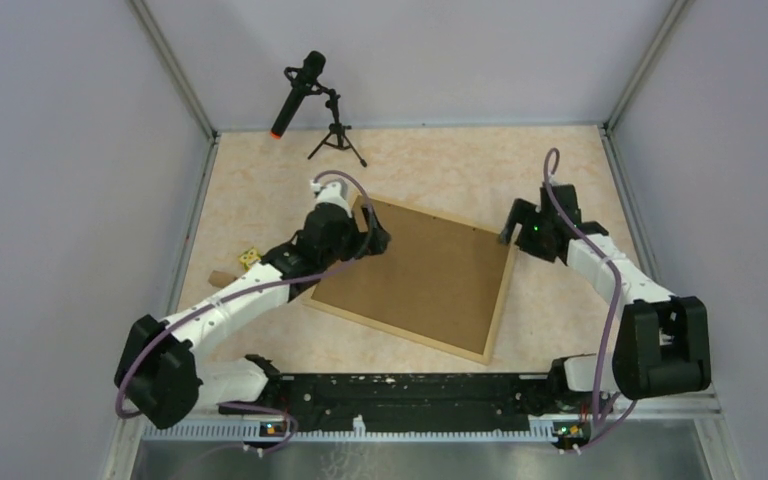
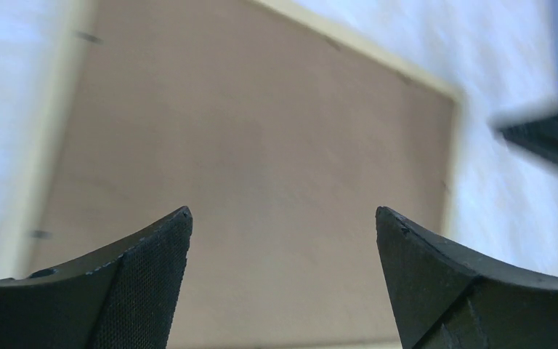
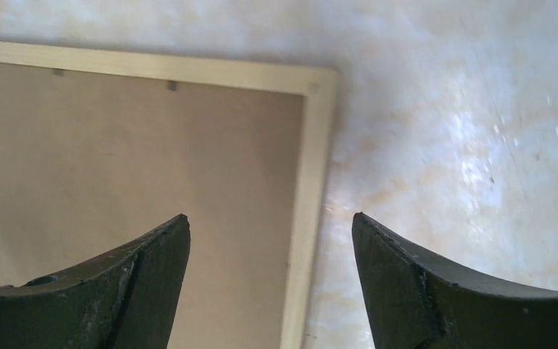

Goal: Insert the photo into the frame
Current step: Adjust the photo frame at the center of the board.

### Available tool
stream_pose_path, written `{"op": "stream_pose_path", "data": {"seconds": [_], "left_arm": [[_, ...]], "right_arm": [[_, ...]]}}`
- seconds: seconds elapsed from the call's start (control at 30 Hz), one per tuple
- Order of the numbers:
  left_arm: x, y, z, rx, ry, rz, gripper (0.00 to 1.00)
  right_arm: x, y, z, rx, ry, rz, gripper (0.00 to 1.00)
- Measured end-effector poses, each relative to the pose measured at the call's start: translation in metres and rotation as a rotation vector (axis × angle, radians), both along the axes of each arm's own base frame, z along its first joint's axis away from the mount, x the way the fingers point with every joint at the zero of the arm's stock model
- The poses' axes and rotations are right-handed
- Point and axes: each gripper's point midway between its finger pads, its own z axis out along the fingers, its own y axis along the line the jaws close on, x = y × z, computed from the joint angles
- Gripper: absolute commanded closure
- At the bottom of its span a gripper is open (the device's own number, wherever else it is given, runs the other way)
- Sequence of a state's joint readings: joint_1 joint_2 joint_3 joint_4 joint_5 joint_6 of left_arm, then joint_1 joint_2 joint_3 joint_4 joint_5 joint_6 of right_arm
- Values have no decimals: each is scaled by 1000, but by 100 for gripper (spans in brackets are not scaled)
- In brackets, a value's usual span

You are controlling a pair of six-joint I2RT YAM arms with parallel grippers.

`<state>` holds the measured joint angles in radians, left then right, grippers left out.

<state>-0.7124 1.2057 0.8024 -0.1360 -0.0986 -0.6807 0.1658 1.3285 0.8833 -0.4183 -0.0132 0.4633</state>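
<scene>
The frame (image 1: 501, 297), thin light wood rails, lies flat and skewed on the table with a plain brown backing board (image 1: 420, 275) filling it. The photo is hidden or out of view. My left gripper (image 1: 379, 238) stands open over the frame's far left corner; in the left wrist view it (image 2: 282, 218) hovers above the board (image 2: 261, 145) with nothing between the fingers. My right gripper (image 1: 511, 231) is open at the far right corner. In the right wrist view the frame's side rail (image 3: 309, 167) runs between its fingertips (image 3: 269, 218), untouched.
A black microphone (image 1: 298, 92) on a small tripod (image 1: 337, 138) stands at the back. A small yellow piece (image 1: 250, 258) and a brown piece (image 1: 222, 278) lie left of the frame under the left arm. Grey walls close in both sides.
</scene>
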Motion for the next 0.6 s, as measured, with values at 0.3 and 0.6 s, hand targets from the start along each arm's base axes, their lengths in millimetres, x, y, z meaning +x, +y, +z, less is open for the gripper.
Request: {"op": "stream_pose_path", "data": {"seconds": [0.3,0.6], "left_arm": [[86,103,-48,163,87,369,2],[76,116,-115,119,289,319,2]], "right_arm": [[-26,-11,-57,105,129,-39,20],[-5,16,-69,193,112,89,24]]}}
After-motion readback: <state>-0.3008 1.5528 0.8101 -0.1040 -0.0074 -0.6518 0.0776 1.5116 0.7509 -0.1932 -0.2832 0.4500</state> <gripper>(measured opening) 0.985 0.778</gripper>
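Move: The frame's left bar, middle of it, lies about 8 cm ahead, 14 cm to the left and 13 cm below my left hand; its far-left corner is some 22 cm ahead and 7 cm left. The far part of the right bar is nearly under my right hand, level with it fore and aft, some 2 cm right and 8 cm below; the far-right corner is 7 cm ahead and 4 cm right. I swing my open left hand left and forward, some 12 cm left and 9 cm forward, then sink it about 11 cm, turning counter-clockwise and tipping down, until its left finger meets the left bar's outer side. My right hand sinks about 7 cm, dipping back 3 cm then easing forward and left, bringing its right finger against the right bar's outer side. Both stay open. ##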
